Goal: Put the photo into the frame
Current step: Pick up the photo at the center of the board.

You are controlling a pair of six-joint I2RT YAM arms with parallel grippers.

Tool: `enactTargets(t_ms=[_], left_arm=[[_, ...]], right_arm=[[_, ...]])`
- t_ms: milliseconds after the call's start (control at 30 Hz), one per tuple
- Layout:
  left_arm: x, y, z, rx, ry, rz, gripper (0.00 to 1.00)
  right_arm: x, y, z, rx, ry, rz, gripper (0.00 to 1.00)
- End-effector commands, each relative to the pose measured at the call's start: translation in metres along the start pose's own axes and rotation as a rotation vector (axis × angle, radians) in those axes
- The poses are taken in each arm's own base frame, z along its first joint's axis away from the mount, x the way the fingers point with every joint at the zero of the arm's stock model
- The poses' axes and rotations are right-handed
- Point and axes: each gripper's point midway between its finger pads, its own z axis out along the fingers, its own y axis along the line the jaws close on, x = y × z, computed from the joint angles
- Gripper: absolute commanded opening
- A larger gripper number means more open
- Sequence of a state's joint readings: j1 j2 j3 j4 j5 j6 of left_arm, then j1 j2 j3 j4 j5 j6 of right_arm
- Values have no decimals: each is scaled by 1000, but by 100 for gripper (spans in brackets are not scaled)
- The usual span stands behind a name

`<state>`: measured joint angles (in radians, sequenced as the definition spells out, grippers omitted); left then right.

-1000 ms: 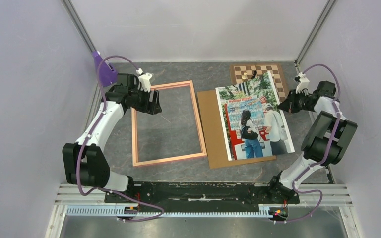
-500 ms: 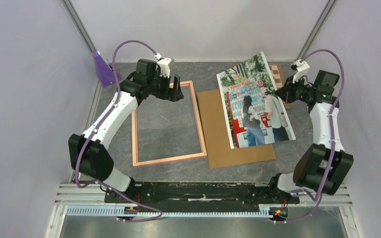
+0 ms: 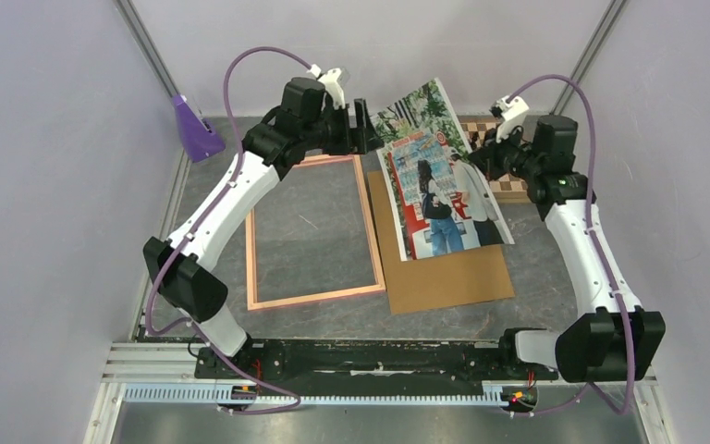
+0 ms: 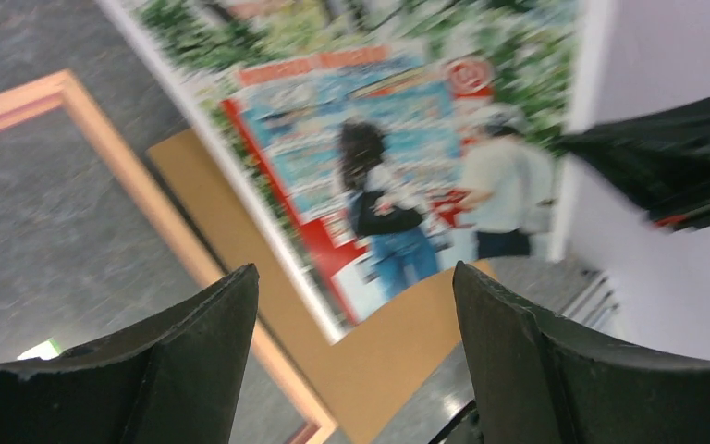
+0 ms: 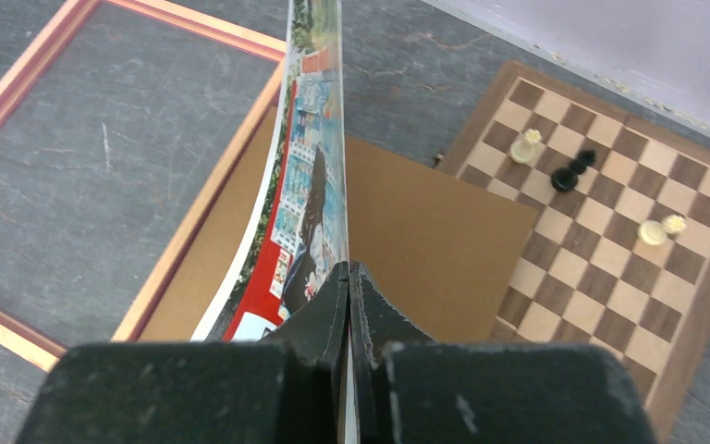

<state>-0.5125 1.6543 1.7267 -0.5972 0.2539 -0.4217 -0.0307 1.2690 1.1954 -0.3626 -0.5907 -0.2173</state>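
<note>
The photo (image 3: pixel 433 176), a colour print of a dark-haired woman at a red vending machine, is raised and tilted above the brown backing board (image 3: pixel 453 277). My right gripper (image 3: pixel 483 159) is shut on its right edge. In the right wrist view the photo (image 5: pixel 319 166) runs edge-on out of the shut right gripper (image 5: pixel 347 268). My left gripper (image 3: pixel 362 125) hangs open just left of the print's upper part, with nothing between its fingers. In the left wrist view, the photo (image 4: pixel 397 139) lies beyond the left gripper (image 4: pixel 356 273). The pink frame (image 3: pixel 314 297) lies flat to the left.
A chessboard (image 5: pixel 610 250) with a few pieces (image 5: pixel 569 171) sits at the back right, partly behind my right arm (image 3: pixel 582 240). A purple object (image 3: pixel 194 129) stands at the back left corner. Walls close in on three sides.
My right arm has lifted the photo off the backing board and carried it left. My left arm has swung from over the frame's left side to the print's upper left edge, staying open.
</note>
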Motion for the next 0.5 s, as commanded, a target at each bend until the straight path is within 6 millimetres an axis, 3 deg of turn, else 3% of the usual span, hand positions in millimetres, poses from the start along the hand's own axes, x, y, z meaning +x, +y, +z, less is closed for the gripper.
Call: enactTargets(t_ms=[0,167,467], left_arm=[[-46,-45,-3,54,-115,-149,84],[-47,-71,14,92,-81,-217,86],[-52,-91,33,127,-81,-256,87]], right_arm=[[-46,15,9,57,-96,-10,0],[-59,45,26,61,-98,-39,0],[-66,79,47,71,-82,-103,0]])
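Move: From the open left gripper, the raised photo's middle is about 14 cm to the right, 3 cm ahead and 10 cm lower. The right gripper already pinches its right edge; from there that middle is roughly 8 cm left, 3 cm ahead and 8 cm down. From the right gripper, some 24 cm below, the frame lies about 36 cm left and 7 cm back, the brown board 3 cm left and 8 cm back, the chessboard 10 cm right and 12 cm ahead. Bring the left gripper about 8 cm right over the photo's far part, climbing some 6 cm and then sinking a little, rolling about 10 degrees left side down with its fingers wide open. Meanwhile keep the right gripper shut on the photo's right edge and carry it about 10 cm left, rising slightly, towards the left gripper, slowing at the end. ##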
